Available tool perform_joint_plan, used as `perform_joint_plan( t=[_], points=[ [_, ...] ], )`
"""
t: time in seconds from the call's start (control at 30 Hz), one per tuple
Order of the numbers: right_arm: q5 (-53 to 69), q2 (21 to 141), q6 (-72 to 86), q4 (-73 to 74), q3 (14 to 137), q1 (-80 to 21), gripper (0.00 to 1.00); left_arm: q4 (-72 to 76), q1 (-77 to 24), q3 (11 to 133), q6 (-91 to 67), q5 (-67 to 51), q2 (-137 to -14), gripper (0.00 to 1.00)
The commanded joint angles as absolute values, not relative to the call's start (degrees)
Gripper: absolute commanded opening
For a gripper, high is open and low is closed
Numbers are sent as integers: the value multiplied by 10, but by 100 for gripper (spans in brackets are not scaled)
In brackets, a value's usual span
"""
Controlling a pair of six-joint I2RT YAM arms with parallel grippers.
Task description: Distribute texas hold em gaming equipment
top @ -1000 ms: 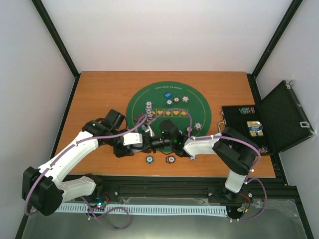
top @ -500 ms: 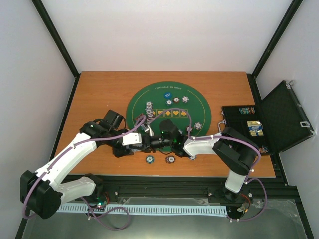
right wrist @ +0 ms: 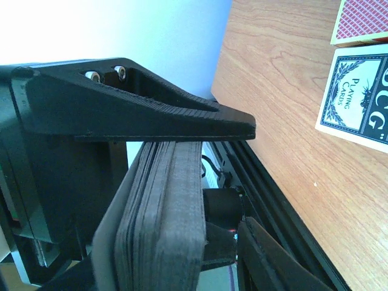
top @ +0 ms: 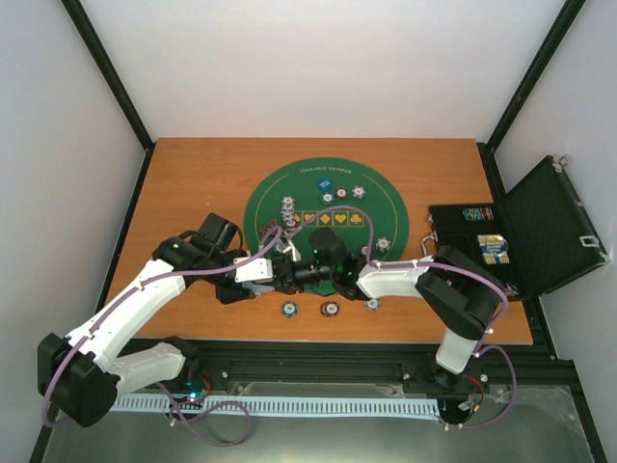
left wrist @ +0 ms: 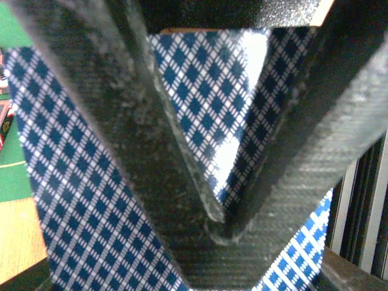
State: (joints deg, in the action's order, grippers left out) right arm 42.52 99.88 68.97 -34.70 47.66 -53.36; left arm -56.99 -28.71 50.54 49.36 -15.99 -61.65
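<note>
The two grippers meet over the near rim of the green mat (top: 386, 207). My left gripper (top: 251, 283) is shut on the blue-diamond-backed playing cards (left wrist: 66, 200), and its fingers hold them by the edges. In the right wrist view the same deck (right wrist: 163, 206) shows edge-on. Its top touches the upper finger of my right gripper (right wrist: 248, 176), while the lower finger stands apart from it. That gripper (top: 297, 273) is open. A chip stack (top: 286, 210) and loose chips (top: 341, 194) lie on the mat. A blue disc (top: 327, 185) lies there too.
Three chips (top: 330, 309) lie on the wood in front of the mat, and one (top: 384, 243) on its right side. An open black case (top: 540, 231) holding card boxes stands at the right edge. Two card boxes (right wrist: 357, 100) lie on the wood in the right wrist view.
My right gripper's jaws have opened off the deck. Both arms have stayed almost in place, the wrists edging slightly towards the mat.
</note>
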Motion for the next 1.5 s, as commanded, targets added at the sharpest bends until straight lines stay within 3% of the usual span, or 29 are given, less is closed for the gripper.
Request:
perform_joint_plan(
  t=[0.0, 0.73, 0.97, 1.37, 1.47],
  points=[
    [408, 987, 671, -284, 480, -519, 40, -585, -289, 516, 510, -153, -602, 29],
    [397, 931, 614, -172, 494, -501, 34, -587, -289, 509, 511, -136, -604, 29],
    [387, 917, 590, -124, 515, -498, 27, -587, -289, 510, 509, -135, -610, 29],
    [383, 883, 560, -69, 517, -471, 4, -594, -289, 511, 502, -126, -617, 29],
    [386, 876, 556, -64, 518, -461, 3, -596, -289, 510, 500, -126, -616, 29]
  ],
)
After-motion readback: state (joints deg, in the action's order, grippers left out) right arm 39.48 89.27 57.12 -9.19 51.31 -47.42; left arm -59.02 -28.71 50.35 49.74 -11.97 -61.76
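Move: Between the two hands is the blue-backed card deck, already gripped by the left hand, its middle about 2 cm to that hand's right. From the right hand, whose fingers already straddle it partly open, the deck lies some 2 cm left and 1 cm lower. The nearest teal chip sits 5 cm right of the right hand and 5 cm back; the white card box, 7 cm to its left and level with it. Both lie roughly 14 cm below. Sliding off the deck, the right hand draws right and some 3 cm forward, about 5 cm in all with a slight rise, slowly at first and faster at the end. Its fingers shut from part-open to nearly closed, pinching the top card and pulling it along as they dip about 10 degrees. The left hand keeps its grip across the deck, easing a centimetre or so left. ##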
